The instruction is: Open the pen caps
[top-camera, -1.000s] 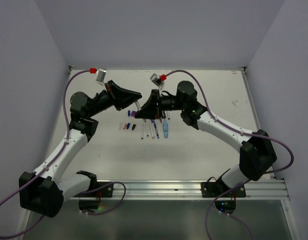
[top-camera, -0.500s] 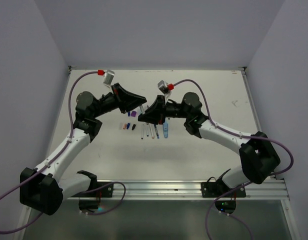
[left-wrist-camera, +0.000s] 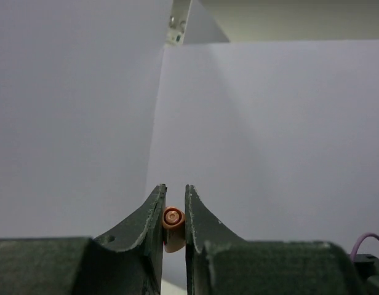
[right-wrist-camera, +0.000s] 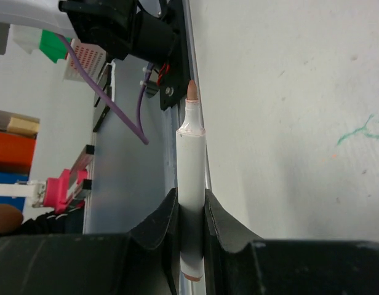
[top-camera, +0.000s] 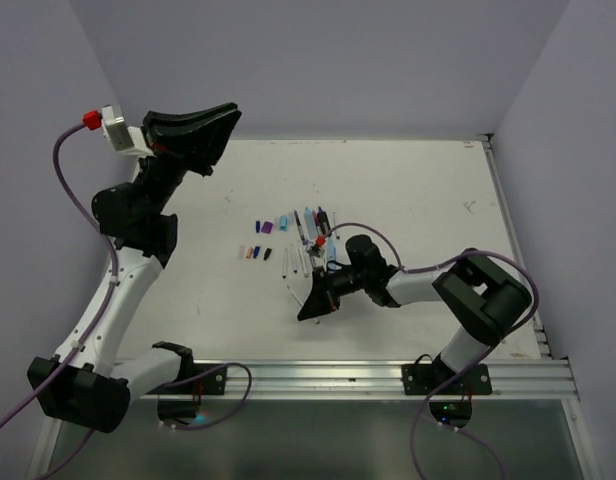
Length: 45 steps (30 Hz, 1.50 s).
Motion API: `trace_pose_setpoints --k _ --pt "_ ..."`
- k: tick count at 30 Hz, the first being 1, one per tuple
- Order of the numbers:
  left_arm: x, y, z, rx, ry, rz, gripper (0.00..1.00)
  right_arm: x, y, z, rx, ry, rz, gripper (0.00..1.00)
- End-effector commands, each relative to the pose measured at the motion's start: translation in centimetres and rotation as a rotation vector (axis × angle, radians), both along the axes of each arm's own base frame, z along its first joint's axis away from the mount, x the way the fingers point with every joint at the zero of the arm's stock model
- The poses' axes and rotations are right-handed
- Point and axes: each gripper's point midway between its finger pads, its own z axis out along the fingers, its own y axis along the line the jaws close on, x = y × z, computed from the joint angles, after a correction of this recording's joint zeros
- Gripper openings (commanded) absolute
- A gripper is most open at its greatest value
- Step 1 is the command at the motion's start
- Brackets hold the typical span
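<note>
My left gripper [top-camera: 226, 115] is raised high at the back left, near the wall, and is shut on a stubby orange pen cap [left-wrist-camera: 173, 222] pinched between its fingertips [left-wrist-camera: 175, 190]. My right gripper [top-camera: 308, 312] is low over the table in front of the pens, shut on a white pen [right-wrist-camera: 191, 160] whose bare orange tip [right-wrist-camera: 192, 91] points back-left, away from the near rail. Several other pens [top-camera: 310, 238] lie side by side at the table's middle. Loose pen caps, purple, orange, blue and black among them, lie just left of them.
A metal rail [top-camera: 388, 375] runs along the near table edge, beyond the held pen's blunt end. Grey walls enclose the table on three sides. A faint green scribble [right-wrist-camera: 357, 130] marks the tabletop.
The two grippers were close together over the pens. The left arm has swung up and back-left with the orange cap; the right arm has dropped toward the near edge with the uncapped pen.
</note>
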Motion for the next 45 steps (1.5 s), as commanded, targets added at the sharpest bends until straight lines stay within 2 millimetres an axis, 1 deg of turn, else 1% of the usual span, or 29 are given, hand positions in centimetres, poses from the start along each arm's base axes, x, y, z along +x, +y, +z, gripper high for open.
trace_pose_setpoints --k 1,2,4,5,6,7,8,9,10,11,12,13,14,15,16,17,18,20,21,23,24,25,26,30,31,33,35,38,45 --pt "-1.5 1.2 3.8 -0.078 -0.145 0.037 0.0 -0.7 0.1 3.0 0.098 -0.019 0.052 0.0" --pt "-1.0 1.0 3.3 -0.062 -0.121 0.037 0.0 -0.7 0.1 3.0 0.086 -0.02 0.047 0.0" --pt "0.4 0.7 2.0 -0.016 -0.077 0.062 0.0 0.8 -0.1 3.1 0.056 -0.06 -0.017 0.0" --pt "1.9 0.4 0.2 0.021 0.011 0.075 0.0 1.4 -0.2 3.4 0.062 -0.072 -0.035 0.0" --pt "3.2 0.5 -1.4 0.049 0.059 0.103 0.0 3.2 -0.5 3.8 0.059 -0.084 -0.101 0.0" --pt "4.1 0.4 -2.8 0.073 0.103 0.115 0.0 4.2 -1.0 3.9 0.043 -0.077 -0.145 0.0" --pt "5.7 0.4 -5.6 0.117 0.226 0.131 0.0 5.3 -1.5 4.2 0.039 -0.085 -0.188 0.0" --pt "7.1 0.6 -7.6 0.143 0.308 0.154 0.0 7.6 -2.5 4.8 0.035 -0.112 -0.262 0.0" --pt "8.1 1.1 -9.3 0.189 0.351 0.2 0.0 9.4 -3.8 3.5 -0.058 -0.089 -0.37 0.0" --pt "8.9 1.2 -12.4 0.243 0.464 0.214 0.0 10.4 -4.6 4.2 -0.088 -0.13 -0.416 0.0" --pt "10.2 1.7 -14.7 0.271 0.543 0.253 0.0 12.2 -5.4 5.1 -0.118 -0.22 -0.449 0.0" --pt "10.9 2.4 -16.0 0.322 0.571 0.295 0.0 13.3 -6.9 3.7 -0.247 -0.207 -0.539 0.0" --pt "11.8 3.0 -20.0 0.385 0.705 0.327 0.0 14.2 -7.7 3.8 -0.289 -0.224 -0.573 0.0" --pt "12.3 3.6 -21.3 0.436 0.746 0.361 0.0 15.7 -8.0 5.0 -0.303 -0.277 -0.601 0.0" --pt "12.2 4.2 -24.1 0.495 0.846 0.38 0.0 16.1 -9.2 3.8 -0.391 -0.249 -0.646 0.0" --pt "12.8 5.0 -25.6 0.531 0.9 0.423 0.0 16.9 -9.7 3.2 -0.425 -0.237 -0.674 0.0" --pt "13.7 5.4 -27.6 0.568 0.958 0.442 0.0 18.1 -10.4 3.5 -0.432 -0.231 -0.716 0.0" --pt "13.8 6.1 -30.8 0.663 1.039 0.459 0.02 19.5 -11.5 2.7 -0.481 -0.211 -0.779 0.0" --pt "14.6 6.5 -32.7 0.698 1.091 0.481 0.02 20.5 -12.0 2.2 -0.5 -0.193 -0.805 0.0" --pt "14.6 7.0 -35.5 0.767 1.168 0.482 0.02 21.6 -12.5 1.3 -0.534 -0.177 -0.834 0.0" --pt "15.2 7.4 -37.6 0.803 1.221 0.498 0.03 22.6 -12.8 1.8 -0.533 -0.186 -0.85 0.01" --pt "15.2 7.6 -38.9 0.827 1.256 0.503 0.03 22.9 -12.8 0.3 -0.57 -0.158 -0.839 0.02" --pt "15.1 7.8 -41.2 0.868 1.319 0.495 0.03 23.4 -13.0 0.0 -0.584 -0.153 -0.846 0.02" --pt "15.4 7.5 -44.8 0.9 1.389 0.46 0.03 25.8 -13.5 -1.4 -0.64 -0.179 -0.867 0.02" --pt "15.5 7.4 -45.3 0.903 1.395 0.457 0.02 25.9 -13.8 -2.7 -0.675 -0.16 -0.861 0.03" --pt "15.7 7.8 -46.8 0.917 1.419 0.474 0.02 26.5 -13.9 -3.1 -0.687 -0.165 -0.853 0.04" --pt "15.5 7.8 -48.3 0.937 1.45 0.468 0.03 26.6 -14.0 -4.6 -0.712 -0.145 -0.84 0.04" --pt "15.5 7.2 -49.4 0.927 1.464 0.43 0.05 26.6 -13.7 -6.0 -0.731 -0.124 -0.815 0.07" --pt "14.4 6.9 -51.5 0.934 1.519 0.397 0.13 26.8 -13.7 -7.7 -0.759 -0.105 -0.793 0.13"
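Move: From the left hand, holding an orange-brown cap, the free spot in the cap row lies about 14 cm ahead, 7 cm left, 53 cm down; the blue cap is some 3 cm right of that spot, the clear cap 5 cm nearer. From the right hand, holding the uncapped pen, its free spot is about 26 cm ahead, 13 cm right, 9 cm down; the white pen stands 2 cm beyond and 2 cm left of it. Left lowers its cap 50 cm towards the blue cap; right takes its pen 25 cm forward and rightward. ##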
